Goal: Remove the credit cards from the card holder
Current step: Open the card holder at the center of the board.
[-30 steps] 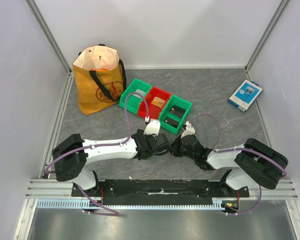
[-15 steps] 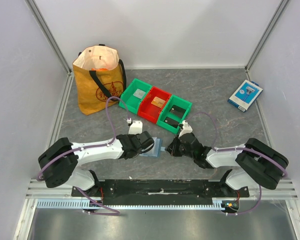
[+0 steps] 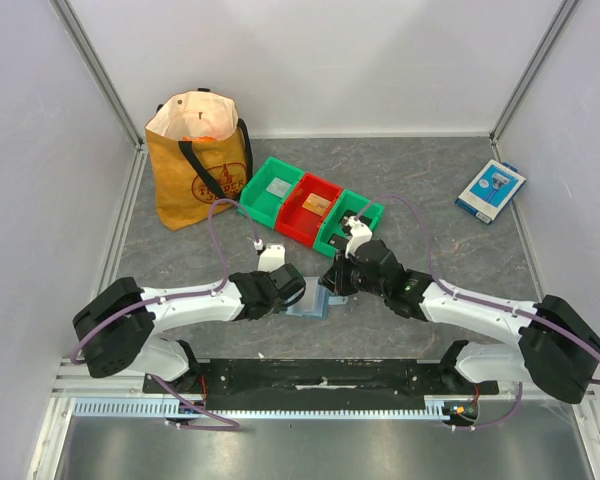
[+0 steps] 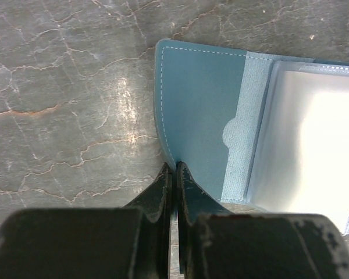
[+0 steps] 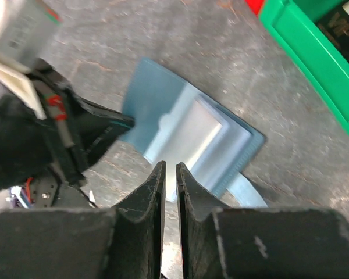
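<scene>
The card holder (image 3: pixel 308 303) lies open on the table, dusty blue (image 4: pixel 198 104), with a pale glossy panel (image 4: pixel 305 133) over its inner pocket. My left gripper (image 4: pixel 174 168) is shut on the card holder's left edge, and its fingers (image 5: pixel 104 125) show pinching that corner in the right wrist view. My right gripper (image 5: pixel 170 168) hovers just above the card holder (image 5: pixel 157 99), jaws a narrow gap apart with nothing between them. A pale grey credit card (image 3: pixel 277 188) lies in the left green bin and an orange-tan one (image 3: pixel 317 203) in the red bin.
Three bins stand in a row behind the grippers: green (image 3: pixel 257 200), red (image 3: pixel 302 225), green (image 3: pixel 372 215), the last holding dark flat items. A yellow tote bag (image 3: pixel 195 160) stands at the back left. A blue-and-white box (image 3: pixel 490 190) lies at the back right.
My left gripper has pulled back left and shut on the card holder's edge, and the holder now lies open. My right arm has risen and its jaws have parted slightly.
</scene>
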`<act>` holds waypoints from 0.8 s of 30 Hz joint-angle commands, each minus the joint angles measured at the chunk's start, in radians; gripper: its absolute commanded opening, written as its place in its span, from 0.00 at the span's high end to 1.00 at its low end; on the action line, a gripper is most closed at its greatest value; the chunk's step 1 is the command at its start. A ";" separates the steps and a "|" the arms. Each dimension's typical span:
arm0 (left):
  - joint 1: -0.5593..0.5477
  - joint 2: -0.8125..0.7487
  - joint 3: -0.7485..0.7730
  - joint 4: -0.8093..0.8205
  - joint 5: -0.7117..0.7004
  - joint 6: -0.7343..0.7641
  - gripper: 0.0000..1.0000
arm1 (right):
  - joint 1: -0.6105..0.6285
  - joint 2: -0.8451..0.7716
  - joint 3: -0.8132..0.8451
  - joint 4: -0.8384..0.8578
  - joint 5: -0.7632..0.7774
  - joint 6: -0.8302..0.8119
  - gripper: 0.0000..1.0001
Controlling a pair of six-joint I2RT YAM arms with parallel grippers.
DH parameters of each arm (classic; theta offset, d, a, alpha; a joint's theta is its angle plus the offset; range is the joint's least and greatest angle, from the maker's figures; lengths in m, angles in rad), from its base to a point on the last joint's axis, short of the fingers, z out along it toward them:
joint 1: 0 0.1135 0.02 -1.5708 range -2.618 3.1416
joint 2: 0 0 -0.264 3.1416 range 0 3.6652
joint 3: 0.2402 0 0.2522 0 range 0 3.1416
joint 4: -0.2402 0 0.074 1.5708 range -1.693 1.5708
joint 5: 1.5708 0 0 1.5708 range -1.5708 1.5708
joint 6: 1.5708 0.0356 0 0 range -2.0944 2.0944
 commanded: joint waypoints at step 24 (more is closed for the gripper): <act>-0.016 -0.034 -0.087 0.167 0.157 -0.058 0.98 | 0.003 0.350 -0.001 0.203 -0.115 0.032 0.85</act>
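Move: The card holder's clear pocket lies open on the table, its middle about 3 cm to the right hand's left, level with it in reach and some 9 cm below. The holder's strap sticks out roughly 5 cm to the right of that pocket's middle, and the green tray sits about 16 cm ahead and 5 cm to the right of the right hand, some 8 cm below. From the left hand, already pinching the cover flap's near corner, the pocket is about 8 cm right, 3 cm ahead and barely lower. The opened card holder is kept by its flap in the left fingers, which shift about 2 cm to the right. Over its clear pocket the right hand, fingers staying nearly shut, first rises a little, then sinks to end some 7 cm lower, easing 2 or 3 cm left and tipping slightly steeper; it comes close above the pocket, touch not clear. ##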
